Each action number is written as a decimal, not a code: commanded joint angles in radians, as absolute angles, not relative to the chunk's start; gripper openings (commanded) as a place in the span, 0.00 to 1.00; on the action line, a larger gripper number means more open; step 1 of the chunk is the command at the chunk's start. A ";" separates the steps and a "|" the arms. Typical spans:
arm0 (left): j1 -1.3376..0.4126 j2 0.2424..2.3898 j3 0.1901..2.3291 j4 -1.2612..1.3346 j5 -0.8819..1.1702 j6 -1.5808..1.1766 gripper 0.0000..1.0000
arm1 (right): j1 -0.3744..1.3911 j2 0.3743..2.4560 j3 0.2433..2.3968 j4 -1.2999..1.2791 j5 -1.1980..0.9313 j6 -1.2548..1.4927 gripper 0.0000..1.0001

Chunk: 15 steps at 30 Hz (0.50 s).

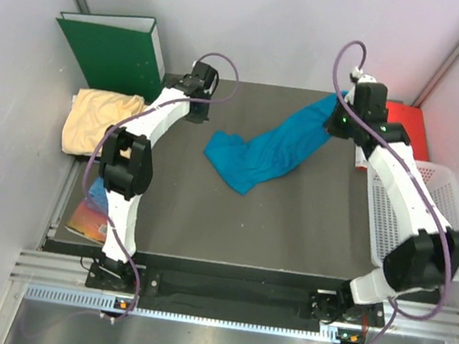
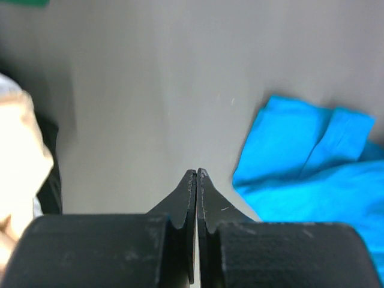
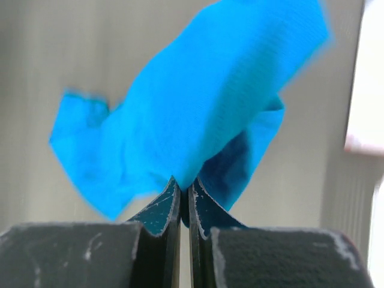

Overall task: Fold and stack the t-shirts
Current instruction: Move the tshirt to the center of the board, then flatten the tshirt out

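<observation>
The teal-blue t-shirt (image 1: 268, 150) lies crumpled in a long band across the back of the dark mat (image 1: 231, 224). Its far right end is lifted, with my right gripper (image 1: 337, 119) (image 3: 185, 183) shut on that cloth (image 3: 198, 102). The pale yellow-orange t-shirt (image 1: 100, 120) lies folded on the mat at the back left and shows at the left edge of the left wrist view (image 2: 18, 162). My left gripper (image 1: 198, 115) (image 2: 197, 171) hangs over bare mat between the two shirts, shut and holding nothing. The teal shirt (image 2: 306, 162) is to its right.
A green binder (image 1: 114, 49) stands at the back left behind the yellow shirt. A red folder (image 1: 411, 129) and a white mesh basket (image 1: 420, 216) lie along the right side. A colourful booklet (image 1: 91, 212) lies at the mat's left edge.
</observation>
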<state>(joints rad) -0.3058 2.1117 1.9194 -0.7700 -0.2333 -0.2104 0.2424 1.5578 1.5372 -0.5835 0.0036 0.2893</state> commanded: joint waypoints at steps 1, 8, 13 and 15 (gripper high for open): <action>-0.304 2.052 1.835 -0.753 -0.255 -0.213 0.00 | 0.252 1.480 1.322 -0.840 -0.060 0.394 0.00; -0.305 2.140 1.914 -0.761 -0.115 -0.216 0.79 | 0.290 1.313 1.169 -0.960 -0.008 0.480 0.83; -0.305 2.220 2.046 -0.712 -0.012 -0.209 0.96 | 0.287 1.377 1.270 -0.901 0.103 0.436 0.98; -0.305 2.278 2.113 -0.710 0.031 -0.212 0.94 | 0.287 1.434 1.307 -0.879 0.118 0.423 0.98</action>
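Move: The right gripper holds the t-shirt's right end about 23 cm above the board. The shirt's middle lies some 17 cm to its left and 3 cm farther out, about 20 cm down. From that hand, the red binder is roughly 19 cm ahead and 18 cm right, and the white basket is 10 cm back and 26 cm right. For the shut, empty left gripper, the shirt's middle is about 19 cm right, 4 cm back and 8 cm down; the yellow cloth is some 26 cm left, level ahead. Pull the right gripper back about 17 cm while sinking some 14 cm, tipping the fingers down about 35 degrees, and open wide on the way to let go of the shirt; then ease up and slightly forward over the cloth. Lower the left gripper about 3 cm, opening it wide, drawing it slightly back before sending it right and forward towards the shirt's left end, not touching it. ##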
